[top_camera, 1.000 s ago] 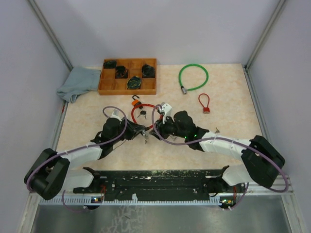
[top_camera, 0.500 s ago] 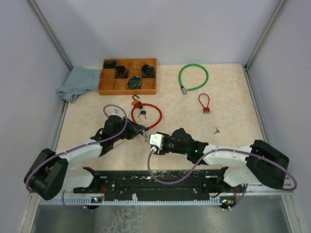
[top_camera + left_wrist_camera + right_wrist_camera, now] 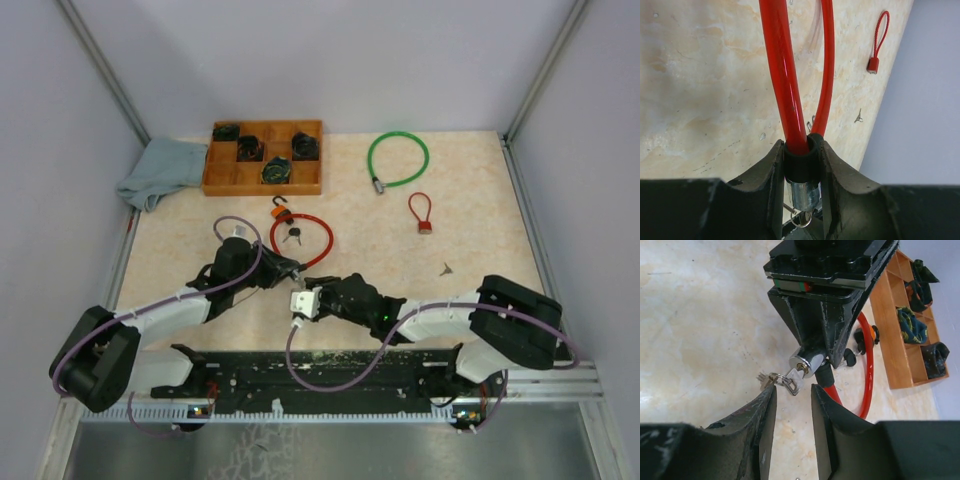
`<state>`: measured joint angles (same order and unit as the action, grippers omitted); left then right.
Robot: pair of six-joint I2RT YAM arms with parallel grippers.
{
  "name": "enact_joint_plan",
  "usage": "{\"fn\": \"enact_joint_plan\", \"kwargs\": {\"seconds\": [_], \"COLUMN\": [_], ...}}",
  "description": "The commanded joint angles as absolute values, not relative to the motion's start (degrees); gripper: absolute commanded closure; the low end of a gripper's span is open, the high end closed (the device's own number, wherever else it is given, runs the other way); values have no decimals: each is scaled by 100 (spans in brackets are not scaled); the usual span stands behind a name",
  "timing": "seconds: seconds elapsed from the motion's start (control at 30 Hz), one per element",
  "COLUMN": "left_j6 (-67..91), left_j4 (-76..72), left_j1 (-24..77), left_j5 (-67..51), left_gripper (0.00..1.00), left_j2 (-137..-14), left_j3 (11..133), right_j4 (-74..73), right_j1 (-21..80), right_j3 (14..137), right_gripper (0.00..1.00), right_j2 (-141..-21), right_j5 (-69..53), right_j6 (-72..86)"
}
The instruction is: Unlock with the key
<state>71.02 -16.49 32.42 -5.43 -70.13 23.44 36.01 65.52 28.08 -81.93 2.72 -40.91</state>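
Observation:
A red cable lock (image 3: 326, 240) lies looped on the table. My left gripper (image 3: 801, 150) is shut on its black collar (image 3: 801, 162), just above the chrome cylinder (image 3: 805, 364), which is lifted off the table. A silver key (image 3: 801, 376) sticks in the cylinder's face. A ring with a second key (image 3: 763, 381) hangs from it. My right gripper (image 3: 792, 390) is open just in front of the key. Its fingertips stand to either side of the key's head with a gap on both sides. In the top view the right gripper (image 3: 298, 300) sits just near of the left gripper (image 3: 285, 270).
A wooden tray (image 3: 222, 180) of dark items and a grey cloth (image 3: 160, 170) sit at the back left. A green cable lock (image 3: 397, 158), a small red lock (image 3: 420, 212) and a loose key (image 3: 446, 268) lie to the right. Black-headed keys (image 3: 292, 235) rest inside the red loop.
My right arm has swung from beside the lock round to its near side and turned its wrist toward the key. The left arm and the lock have stayed put.

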Motion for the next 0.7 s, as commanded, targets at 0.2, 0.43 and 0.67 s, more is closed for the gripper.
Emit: {"fn": "enact_joint_plan", "kwargs": {"seconds": [0.2,0.43,0.67], "left_j6": [7278,7511,7696], "left_j4": [-1947,-2262,-2795], "left_j1": [3270,3270,3291], "left_j5": [-725,-875,-969], "left_gripper": [100,100,100], "left_j2": [-6957,-6950,-6882], "left_j3": [2426,2257,1941], "right_j4": [4490,4959,5558], "right_j1": [6649,6647,6650], "right_j3": [3135,3105,2934], "right_gripper": [73,82,100], "right_j2": [-8648,-8851,-8815], "right_j5": [654,783,890], "right_j6": [-4116,-3565,-2299]}}
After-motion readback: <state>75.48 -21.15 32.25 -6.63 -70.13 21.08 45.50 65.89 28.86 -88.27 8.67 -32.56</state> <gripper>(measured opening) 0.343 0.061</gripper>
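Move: The key, its tip already in the cylinder of the red cable lock, lies about 2 cm ahead and 2 cm to the left of my right hand, barely below it. The cylinder is some 5 cm ahead and 2 cm left of it, level. A black-headed key lies on the table about 13 cm ahead, 3 cm left and 12 cm down, the orange padlock some 6 cm beyond that key and 2 cm farther left. From my left hand, the lock key lies about 4 cm back and 1 cm right. I ease my right hand about 2 cm forward and slightly left onto the key's head, its fingers closing from about a third open to nearly shut until the tips pinch it, with a roll of about 10 degrees late on. My left hand keeps its grip on the lock cylinder and holds it almost in place. ##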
